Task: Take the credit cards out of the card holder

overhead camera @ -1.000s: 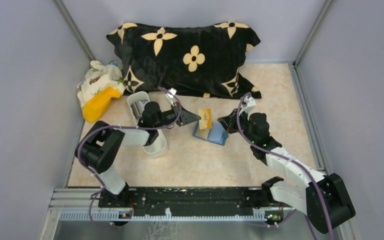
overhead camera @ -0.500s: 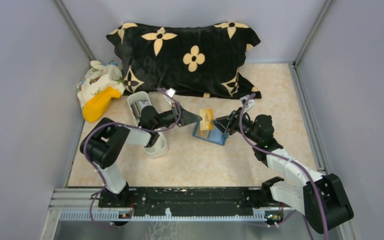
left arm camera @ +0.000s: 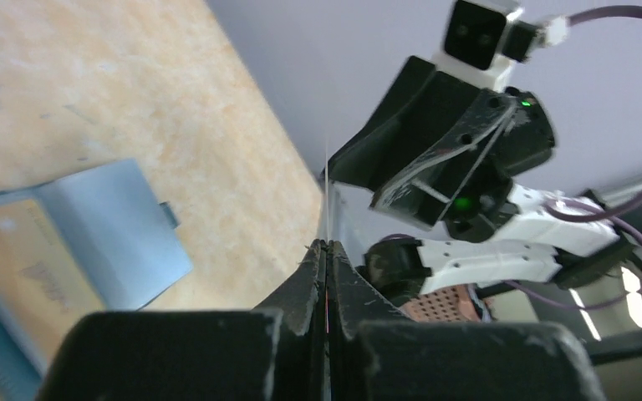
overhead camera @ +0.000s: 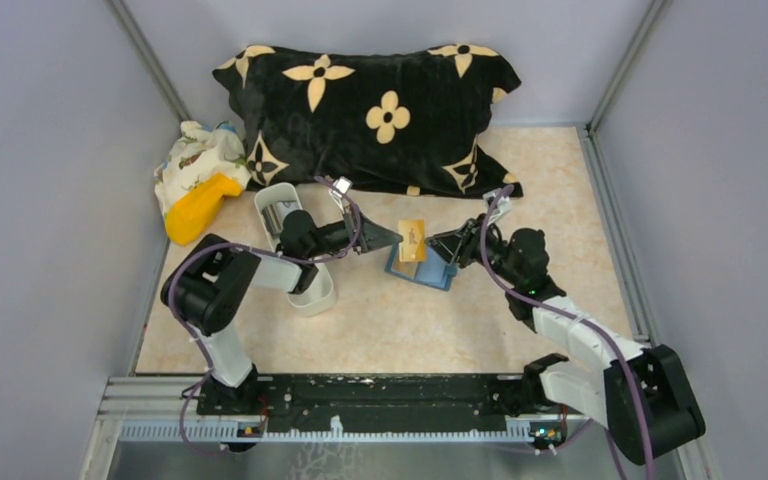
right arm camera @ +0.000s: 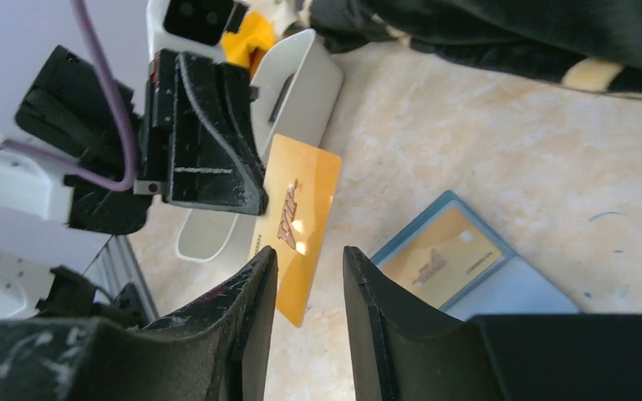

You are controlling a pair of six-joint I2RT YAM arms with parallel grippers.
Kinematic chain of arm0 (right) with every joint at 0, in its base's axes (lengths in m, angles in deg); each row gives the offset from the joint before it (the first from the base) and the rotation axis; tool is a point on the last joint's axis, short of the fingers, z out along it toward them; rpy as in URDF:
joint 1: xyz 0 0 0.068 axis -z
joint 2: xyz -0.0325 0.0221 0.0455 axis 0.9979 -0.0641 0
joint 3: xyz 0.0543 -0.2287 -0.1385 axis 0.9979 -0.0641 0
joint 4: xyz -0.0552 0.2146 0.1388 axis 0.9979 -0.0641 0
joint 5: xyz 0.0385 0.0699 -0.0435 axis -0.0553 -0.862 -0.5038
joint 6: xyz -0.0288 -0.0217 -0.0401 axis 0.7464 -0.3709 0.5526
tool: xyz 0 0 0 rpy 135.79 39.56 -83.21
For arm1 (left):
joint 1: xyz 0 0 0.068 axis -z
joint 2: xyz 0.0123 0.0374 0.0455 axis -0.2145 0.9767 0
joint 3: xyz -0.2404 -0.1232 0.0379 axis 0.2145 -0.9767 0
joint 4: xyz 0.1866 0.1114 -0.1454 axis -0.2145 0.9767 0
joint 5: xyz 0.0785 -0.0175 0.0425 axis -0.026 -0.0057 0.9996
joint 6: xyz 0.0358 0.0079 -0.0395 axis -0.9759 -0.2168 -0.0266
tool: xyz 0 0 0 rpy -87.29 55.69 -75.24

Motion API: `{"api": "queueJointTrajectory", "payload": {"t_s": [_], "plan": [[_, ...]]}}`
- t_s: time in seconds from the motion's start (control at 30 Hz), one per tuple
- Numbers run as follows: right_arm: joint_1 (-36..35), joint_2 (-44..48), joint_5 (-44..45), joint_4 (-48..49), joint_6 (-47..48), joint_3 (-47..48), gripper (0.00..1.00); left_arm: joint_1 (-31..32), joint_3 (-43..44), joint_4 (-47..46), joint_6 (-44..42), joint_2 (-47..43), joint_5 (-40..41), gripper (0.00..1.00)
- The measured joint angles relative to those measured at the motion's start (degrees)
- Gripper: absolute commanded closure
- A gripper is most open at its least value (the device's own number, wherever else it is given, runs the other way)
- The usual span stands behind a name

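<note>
My left gripper [overhead camera: 396,236] is shut on a gold credit card [overhead camera: 412,236] and holds it flat above the table. In the left wrist view the card [left arm camera: 326,192] shows only as a thin edge rising from the closed fingertips of that gripper [left arm camera: 326,244]. The blue card holder [overhead camera: 422,268] lies open on the table just below, with another tan card [right arm camera: 439,259] in its left half. My right gripper [right arm camera: 309,251] is open, and its fingertips are just short of the held card's [right arm camera: 297,209] right edge. I see no contact between them.
A white oblong tray [overhead camera: 318,300] stands under the left arm. A black pillow with tan flowers [overhead camera: 370,110] fills the back. A yellow object [overhead camera: 198,208] and a patterned cloth [overhead camera: 195,155] lie at the back left. Grey walls close both sides.
My right gripper has opened from shut and moved left toward the held card. The left gripper has stayed shut on the card, almost still.
</note>
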Motion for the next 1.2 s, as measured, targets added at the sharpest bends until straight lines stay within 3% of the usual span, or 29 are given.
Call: {"api": "queueJointTrajectory", "payload": {"t_s": [0.3, 0.47, 0.67, 1.03, 1.2], "plan": [[2.84, 1.40, 11.61, -6.51, 0.02, -0.02, 0.67, -3.58, 3.98, 37.31, -13.90, -16.55, 10.45, 1.00], [2.84, -3.69, 11.89, -6.71, -0.57, -0.04, 0.67, -7.32, 13.99, 63.21, -21.24, -19.98, 18.32, 1.00], [2.84, -8.37, 10.67, -6.93, -0.61, -0.11, 0.67, -13.33, 16.81, 82.12, -27.19, -23.85, 28.26, 1.00], [2.84, -10.99, 7.82, -6.82, -1.03, -0.09, 0.67, -24.81, 25.27, 97.46, -33.68, -24.37, 32.83, 1.00], [2.84, -13.20, 6.97, -6.86, -1.03, -0.11, 0.67, -28.20, 28.94, 99.97, -36.15, -24.26, 32.76, 1.00]]}}
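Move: The left hand holds a gold card; the card stack it goes to lies about 27 cm to its left, 15 cm ahead and 13 cm below, in the white tray, whose middle is some 24 cm left and 7 cm ahead. The open card holder lies 5 cm right, 3 cm ahead and 14 cm down. From the right hand, that holder is about 3 cm ahead, 1 cm left and 14 cm below. Left carries its card some 30 cm left-forward towards the stack; right sinks 10 cm towards the holder. ##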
